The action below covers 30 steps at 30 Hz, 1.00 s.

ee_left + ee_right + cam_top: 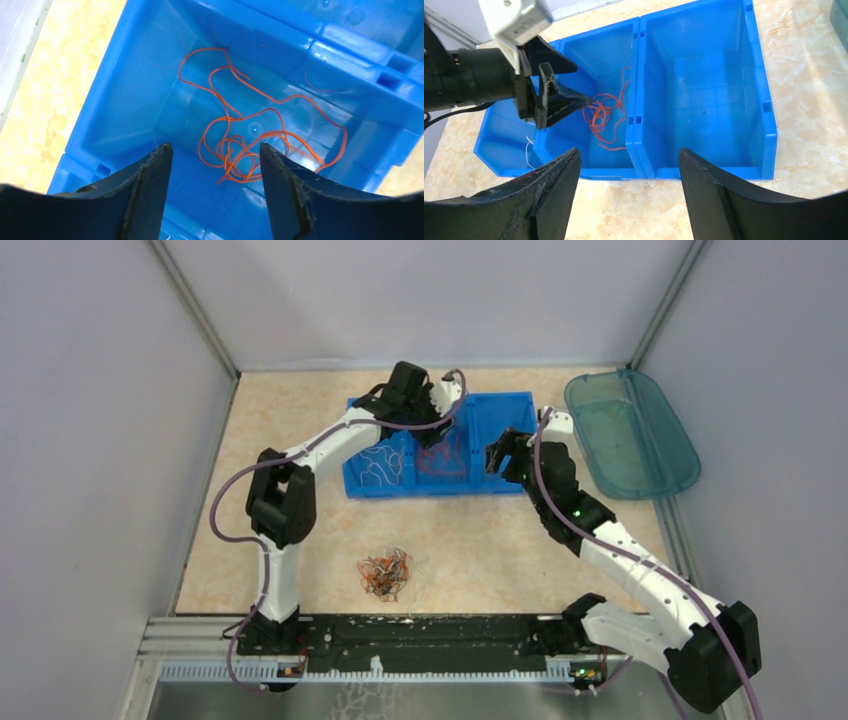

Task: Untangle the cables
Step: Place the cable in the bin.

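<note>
A tangled pile of red-orange, white and black cables (385,575) lies on the table in front of a row of blue bins (520,405). Loose red-orange wires (250,145) lie in the middle bin and also show in the right wrist view (601,112). White wires (380,465) lie in the left bin. My left gripper (215,147) hangs open and empty just above the red-orange wires. My right gripper (629,152) is open and empty above the right bin (704,100).
A teal transparent lid (630,435) lies at the back right beside the bins. Grey enclosure walls stand on three sides. The left arm (330,440) reaches over the left bin. Both arm bases sit on the black rail (420,635) at the near edge.
</note>
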Available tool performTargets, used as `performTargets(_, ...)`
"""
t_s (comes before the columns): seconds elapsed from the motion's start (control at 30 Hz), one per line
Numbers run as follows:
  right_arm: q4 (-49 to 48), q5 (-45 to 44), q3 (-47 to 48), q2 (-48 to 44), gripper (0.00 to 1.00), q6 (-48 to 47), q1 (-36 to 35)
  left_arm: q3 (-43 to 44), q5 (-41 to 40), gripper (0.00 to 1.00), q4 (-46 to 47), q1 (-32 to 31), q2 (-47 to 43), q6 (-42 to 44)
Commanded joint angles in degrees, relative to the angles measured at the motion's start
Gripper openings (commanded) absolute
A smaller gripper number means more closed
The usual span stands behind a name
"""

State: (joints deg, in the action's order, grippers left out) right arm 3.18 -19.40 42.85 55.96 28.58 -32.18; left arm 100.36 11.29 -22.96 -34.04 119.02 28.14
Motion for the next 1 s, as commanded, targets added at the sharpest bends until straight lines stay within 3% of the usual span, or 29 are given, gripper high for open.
performTargets(0.0, -0.40, 0.29, 2.94, -1.79, 0.72, 0.23, 1.06, 1.41, 2.76, 0.76, -1.88, -0.24, -4.84, -0.69)
performTargets(0.13, 0.53, 1.01, 4.00, -1.42, 0.72, 0.27, 1.16, 2.65, 4.66, 0.86, -4.77, -0.24, -6.98, -2.10)
performTargets(0.23, 1.33, 1.54, 4.95, -0.97, 0.73, 0.09, 1.16, 3.08, 6.43, 1.00, -7.32, -0.24, -9.25, -2.43)
performTargets(0.53, 2.82, 3.63, 6.57, 1.57, 0.73, -1.31, 1.16, 5.45, 9.81, 1.00, -17.39, 1.04, -16.01, -2.66)
performTargets(0.83, 1.85, 7.43, 8.71, 6.00, 0.73, -1.56, 1.16, 9.28, 11.16, 1.00, -33.30, 1.88, -18.34, 4.82)
performTargets(0.97, -0.04, 11.35, 6.97, 6.53, 0.73, -1.29, 0.49, 9.02, 20.78, 1.00, -37.80, 6.47, -20.75, 5.92)
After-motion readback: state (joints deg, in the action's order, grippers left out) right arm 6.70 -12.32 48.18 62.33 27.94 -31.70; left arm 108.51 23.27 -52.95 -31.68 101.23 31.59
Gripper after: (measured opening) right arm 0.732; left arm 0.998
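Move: The tangle of cables still on the table lies about 31 cm back from the left hand, 9 cm to its left and 11 cm below. The orange cable in the bin's middle compartment is about 2 cm back, 2 cm right and 8 cm below; the white cable in the left compartment is 6 cm back, 12 cm left and 9 cm down. From the right hand, the tangle is roughly 17 cm back, 23 cm left and 22 cm below. The left hand opens fully, rising about 13 cm from the orange cable and drawing back 10 cm towards the tangle. ##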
